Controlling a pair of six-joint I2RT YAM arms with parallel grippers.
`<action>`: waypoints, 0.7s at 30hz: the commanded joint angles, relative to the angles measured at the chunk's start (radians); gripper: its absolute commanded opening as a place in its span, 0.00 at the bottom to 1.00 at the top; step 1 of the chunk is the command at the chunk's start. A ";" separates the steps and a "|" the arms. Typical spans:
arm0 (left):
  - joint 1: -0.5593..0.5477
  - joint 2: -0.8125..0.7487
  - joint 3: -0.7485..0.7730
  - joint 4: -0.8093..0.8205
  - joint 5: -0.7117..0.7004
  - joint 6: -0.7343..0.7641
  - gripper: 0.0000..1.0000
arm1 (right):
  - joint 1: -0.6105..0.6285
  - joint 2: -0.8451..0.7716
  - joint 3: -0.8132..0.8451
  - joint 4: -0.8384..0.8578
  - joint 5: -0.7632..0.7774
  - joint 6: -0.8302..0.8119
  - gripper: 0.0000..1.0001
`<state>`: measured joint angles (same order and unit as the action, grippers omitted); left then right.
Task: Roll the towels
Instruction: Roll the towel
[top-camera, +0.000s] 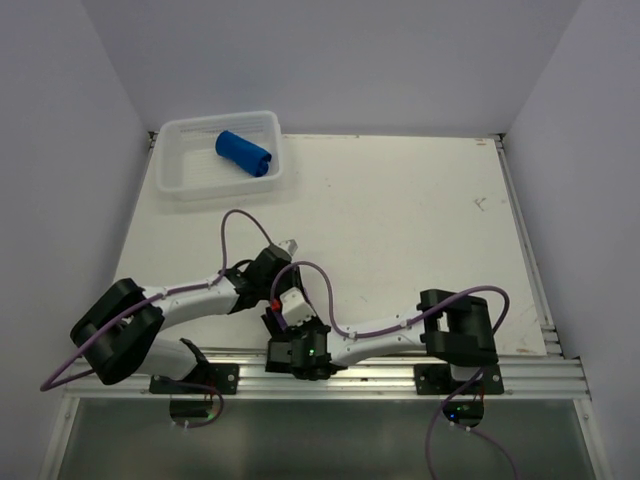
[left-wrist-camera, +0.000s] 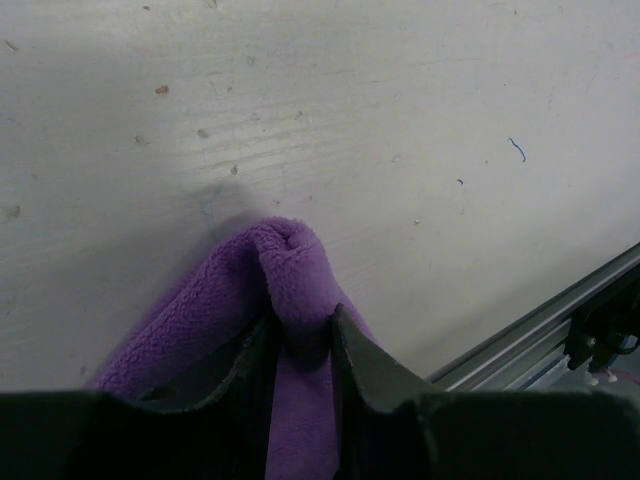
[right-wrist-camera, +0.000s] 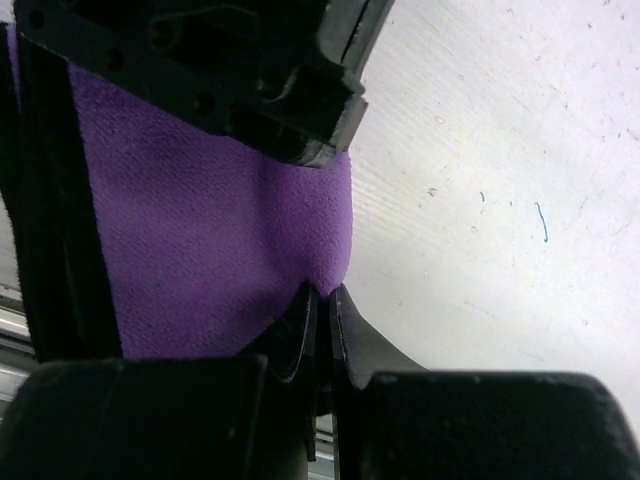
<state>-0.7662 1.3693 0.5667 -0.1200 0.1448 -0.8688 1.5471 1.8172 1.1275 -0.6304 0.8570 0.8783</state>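
Observation:
The light purple towel (left-wrist-camera: 290, 262) lies on the white table near its front edge. In the left wrist view a raised fold of it sits between the fingers of my left gripper (left-wrist-camera: 303, 325), which are partly open. My right gripper (right-wrist-camera: 322, 292) is shut on the edge of the same purple towel (right-wrist-camera: 200, 230), with the black body of the left gripper (right-wrist-camera: 250, 80) just ahead of it. The royal blue towel (top-camera: 243, 153) lies rolled up in the white basket (top-camera: 180, 178). In the top view both arms hide the purple towel.
The white mesh basket stands at the table's far left corner. A metal rail (top-camera: 400, 372) runs along the near edge, right behind both grippers. Purple cables (top-camera: 240, 222) loop over the arms. Grey walls close in the left, far and right sides.

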 joint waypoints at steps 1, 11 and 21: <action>-0.002 0.001 -0.027 0.049 -0.028 0.016 0.32 | 0.018 0.033 0.063 -0.092 0.093 0.033 0.00; 0.024 -0.139 0.007 0.007 -0.102 0.043 0.60 | 0.037 0.064 0.095 -0.163 0.123 0.011 0.00; 0.111 -0.205 0.071 -0.069 -0.088 0.096 0.65 | 0.091 0.250 0.296 -0.442 0.287 0.129 0.00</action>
<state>-0.6781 1.1881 0.6003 -0.1661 0.0696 -0.8135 1.6222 2.0239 1.3476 -0.9283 1.0210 0.9161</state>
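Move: The left fingers are already shut on the purple towel's far corner; the towel's middle lies about 5 cm back of them, 1 cm left and 1 cm lower. The right hand already pinches the towel's right edge, with that middle some 4 cm to its left, 1 cm ahead and 2 cm below. The black hem is roughly 6 cm left of the left hand and 5 cm back. The left fingers open off the corner and lift 5 cm, also forward; the right, still pinching, tilts 15 degrees. ##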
